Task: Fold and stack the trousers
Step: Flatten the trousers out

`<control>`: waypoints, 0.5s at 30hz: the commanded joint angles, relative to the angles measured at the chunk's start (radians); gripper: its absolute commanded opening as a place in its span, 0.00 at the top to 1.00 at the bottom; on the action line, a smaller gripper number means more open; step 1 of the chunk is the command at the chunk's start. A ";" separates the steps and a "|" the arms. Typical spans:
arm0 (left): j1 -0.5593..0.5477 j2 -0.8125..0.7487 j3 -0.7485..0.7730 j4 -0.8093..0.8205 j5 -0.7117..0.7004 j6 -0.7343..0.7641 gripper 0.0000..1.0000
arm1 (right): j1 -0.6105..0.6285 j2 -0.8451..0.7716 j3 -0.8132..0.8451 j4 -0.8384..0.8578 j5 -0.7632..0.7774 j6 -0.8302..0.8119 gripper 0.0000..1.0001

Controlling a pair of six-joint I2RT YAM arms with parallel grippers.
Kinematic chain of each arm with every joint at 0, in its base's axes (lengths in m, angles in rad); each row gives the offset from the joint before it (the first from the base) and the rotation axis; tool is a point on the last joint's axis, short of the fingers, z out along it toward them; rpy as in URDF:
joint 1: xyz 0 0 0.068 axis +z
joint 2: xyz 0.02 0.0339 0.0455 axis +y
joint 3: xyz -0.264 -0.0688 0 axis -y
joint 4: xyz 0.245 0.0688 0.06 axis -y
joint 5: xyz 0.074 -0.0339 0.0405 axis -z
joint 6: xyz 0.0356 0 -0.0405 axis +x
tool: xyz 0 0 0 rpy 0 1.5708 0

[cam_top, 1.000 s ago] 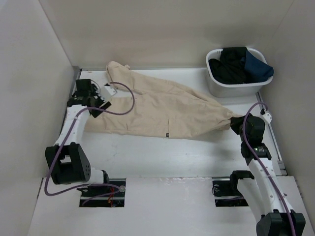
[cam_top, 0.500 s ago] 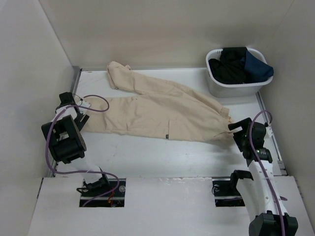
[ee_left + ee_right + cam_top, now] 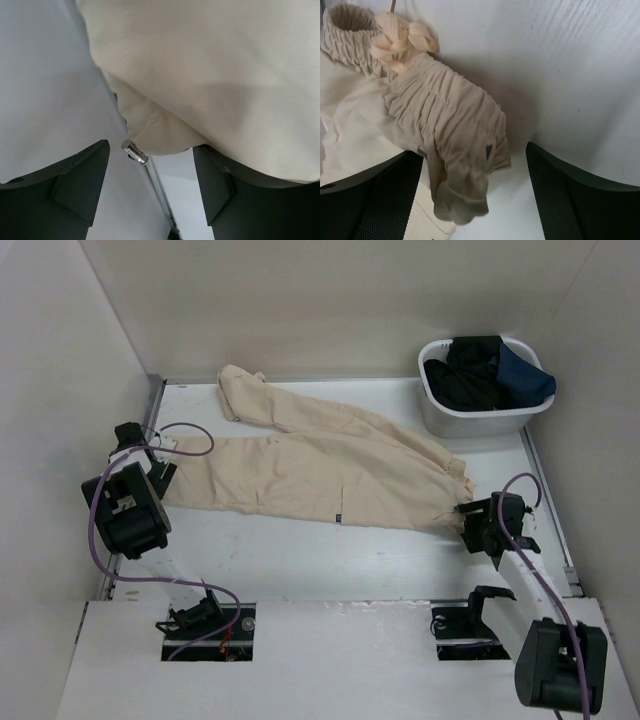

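The cream trousers (image 3: 320, 465) lie spread across the table, legs to the left and gathered waist at the right, with a small dark tag (image 3: 338, 516) on the near leg. My right gripper (image 3: 468, 525) is open at the waist. In the right wrist view the bunched waistband (image 3: 450, 125) lies loose on the table between the wide-apart fingers (image 3: 570, 195). My left gripper (image 3: 160, 470) is open at the left end of the near leg. The left wrist view shows cloth (image 3: 225, 60) beyond the fingers (image 3: 80, 185), none between them.
A white basket (image 3: 440, 420) at the back right holds black and navy garments (image 3: 480, 370). White walls close in the table at left, back and right. A metal pin (image 3: 135, 152) sits at the table's left edge strip.
My right gripper opened and let go of the waist, which dropped in a bunch, and drew back toward the near edge. My left arm pulled back to the left off the leg end.
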 commanded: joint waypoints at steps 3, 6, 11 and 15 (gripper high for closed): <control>-0.035 -0.017 0.028 -0.029 0.093 -0.059 0.46 | 0.005 0.131 0.060 0.177 0.003 -0.007 0.53; -0.034 0.006 0.021 -0.030 0.072 -0.068 0.85 | 0.002 0.184 0.121 0.197 -0.003 -0.093 0.89; 0.021 -0.090 -0.008 -0.056 0.041 0.011 1.00 | 0.005 0.087 0.335 0.102 0.042 -0.395 1.00; 0.087 -0.234 0.004 -0.178 0.042 0.131 1.00 | -0.007 -0.031 0.469 0.017 0.025 -0.591 1.00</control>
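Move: The near hem corner of the trousers lies between the left hand's open fingers, about 2 cm ahead, 2 cm right and just below; the far leg's end is some 24 cm ahead and 18 cm right. The near waistband corner sits between the right hand's open fingers, about 1 cm ahead and 1 cm below; the waist ties are some 11 cm ahead and level sideways, the basket roughly 33 cm ahead and 5 cm right. Both hands pinch their trouser corners, then the right swings up some 14 cm and forward, the left easing back. ##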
